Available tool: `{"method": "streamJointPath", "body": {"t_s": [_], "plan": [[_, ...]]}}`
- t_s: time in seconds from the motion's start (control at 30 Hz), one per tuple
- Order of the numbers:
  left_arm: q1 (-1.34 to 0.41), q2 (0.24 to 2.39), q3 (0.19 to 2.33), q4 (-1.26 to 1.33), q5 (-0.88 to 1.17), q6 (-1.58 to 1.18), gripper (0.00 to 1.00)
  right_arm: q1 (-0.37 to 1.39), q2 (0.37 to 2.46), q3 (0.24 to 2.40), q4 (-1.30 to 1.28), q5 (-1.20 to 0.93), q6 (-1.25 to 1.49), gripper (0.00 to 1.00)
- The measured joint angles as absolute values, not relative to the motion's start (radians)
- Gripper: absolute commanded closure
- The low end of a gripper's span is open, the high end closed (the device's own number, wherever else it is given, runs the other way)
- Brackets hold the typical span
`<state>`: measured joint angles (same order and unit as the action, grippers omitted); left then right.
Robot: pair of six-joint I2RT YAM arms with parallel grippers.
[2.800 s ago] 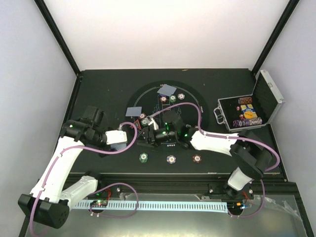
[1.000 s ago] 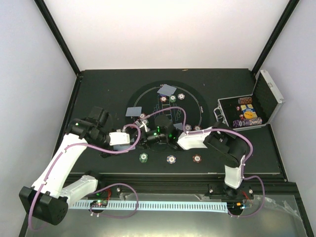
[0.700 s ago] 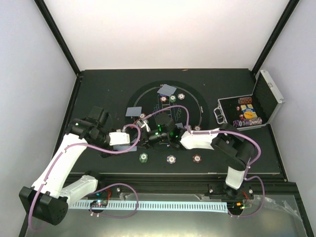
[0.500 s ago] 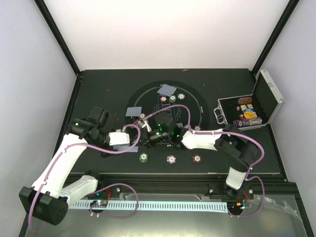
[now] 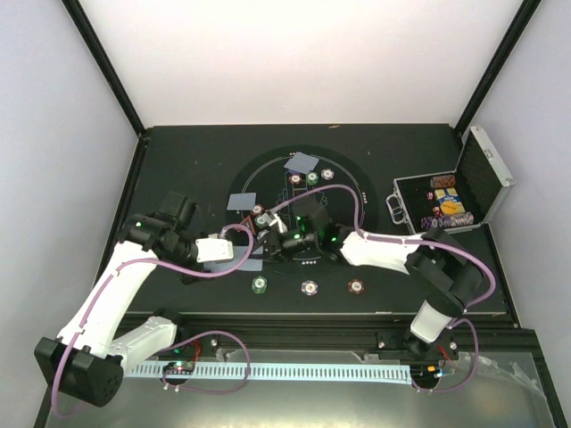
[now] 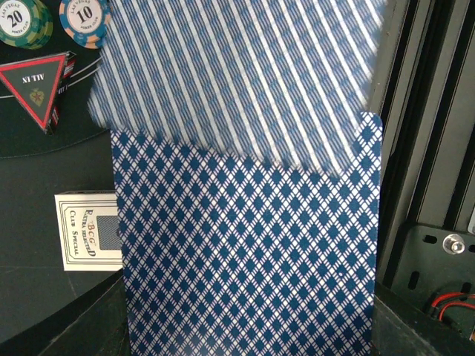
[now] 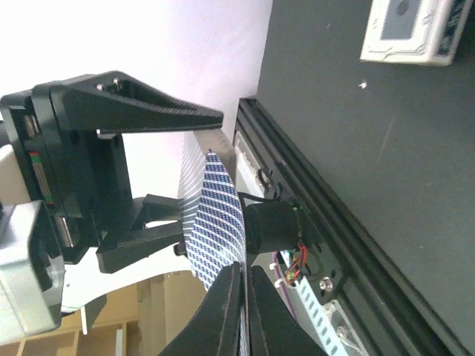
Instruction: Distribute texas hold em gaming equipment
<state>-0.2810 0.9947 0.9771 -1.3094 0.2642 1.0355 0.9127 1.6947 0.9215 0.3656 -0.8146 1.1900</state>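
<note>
My left gripper (image 5: 241,257) holds a stack of blue-backed playing cards (image 6: 249,245) by its side edges; the cards hide its fingers in the left wrist view. My right gripper (image 7: 241,293) is shut on the edge of one card (image 7: 217,215), which bends away from that stack; it shows blurred in the left wrist view (image 6: 237,74). The two grippers meet at the mat's near left (image 5: 266,250). A red triangle marker (image 6: 35,87), a green chip (image 6: 22,21) and a blue chip (image 6: 83,18) lie close by. More cards (image 5: 302,162) lie on the mat's far side.
The open silver case (image 5: 451,201) with chips stands at the right. A white card box (image 6: 87,230) lies on the table under the left gripper. Three chips (image 5: 309,287) lie in a row near the front edge. The black frame rail (image 6: 423,148) runs along that edge.
The right arm has drawn back to the right and its elbow has swung outward, pulling one card off the stack. The left arm has held still for the last second.
</note>
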Motion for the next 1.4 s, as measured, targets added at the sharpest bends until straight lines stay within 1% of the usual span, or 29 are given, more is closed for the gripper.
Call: {"method": "streamJointPath", "body": {"t_s": [0.17,0.37,0.57,0.67,0.77,0.93,1.03,1.17,1.4], "plan": [[-0.281,0.994,0.977,-1.309,0.262,1.035,0.98,0.823,1.645,0.875,0.318,-0.831,1.154,0.97],[-0.281,0.987,0.977,-1.309,0.259,1.035,0.98,0.619,1.647,0.866,0.117,-0.861,0.982,0.97],[-0.281,0.969,0.977,-1.31,0.249,1.035,0.98,0.467,1.777,0.976,-0.171,-0.844,0.726,0.96],[-0.281,0.964,0.977,-1.31,0.243,1.036,0.99,0.43,1.84,1.036,-0.307,-0.809,0.619,0.95],[-0.281,0.962,0.977,-1.31,0.238,1.036,0.99,0.416,1.877,1.076,-0.39,-0.781,0.548,0.94],[-0.281,0.962,0.977,-1.311,0.236,1.036,0.98,0.413,1.909,1.117,-0.463,-0.745,0.488,0.85],[-0.281,0.962,0.977,-1.311,0.235,1.036,0.99,0.413,1.913,1.121,-0.482,-0.725,0.472,0.72],[-0.281,0.962,0.977,-1.311,0.235,1.036,0.98,0.413,1.905,1.122,-0.509,-0.667,0.459,0.65],[-0.281,0.962,0.977,-1.311,0.237,1.036,0.99,0.413,1.771,1.121,-0.562,-0.523,0.451,0.53]]}}
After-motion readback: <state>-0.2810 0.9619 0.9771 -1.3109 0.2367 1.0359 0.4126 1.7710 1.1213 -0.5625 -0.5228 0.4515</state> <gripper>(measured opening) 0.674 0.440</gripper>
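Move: The right hand pinches a card just drawn off the deck. It is bound for the card already dealt, roughly 12 cm ahead, 16 cm to the right and 16 cm below. At about that same depth, a blue-orange chip lies 7 cm right of the dealt card, with the dealer button 8 cm right of it and 5 cm nearer. The all-in triangle is 15 cm ahead of the hand and 8 cm left. From the deck-holding left hand, the dealt card is some 13 cm ahead and 29 cm right. The right hand carries its pinched card away from the deck, sweeping right and forward and then mostly down, about 17 cm right, 13 cm forward and 14 cm down, while its left-pointing fingers tip some 30 degrees towards the table. Low over the dealt card it slows, opens the fingers to a bit under half and lets go of the new card, then starts backing off to the right and up by a few centimetres as the left hand keeps its grip on the deck. ##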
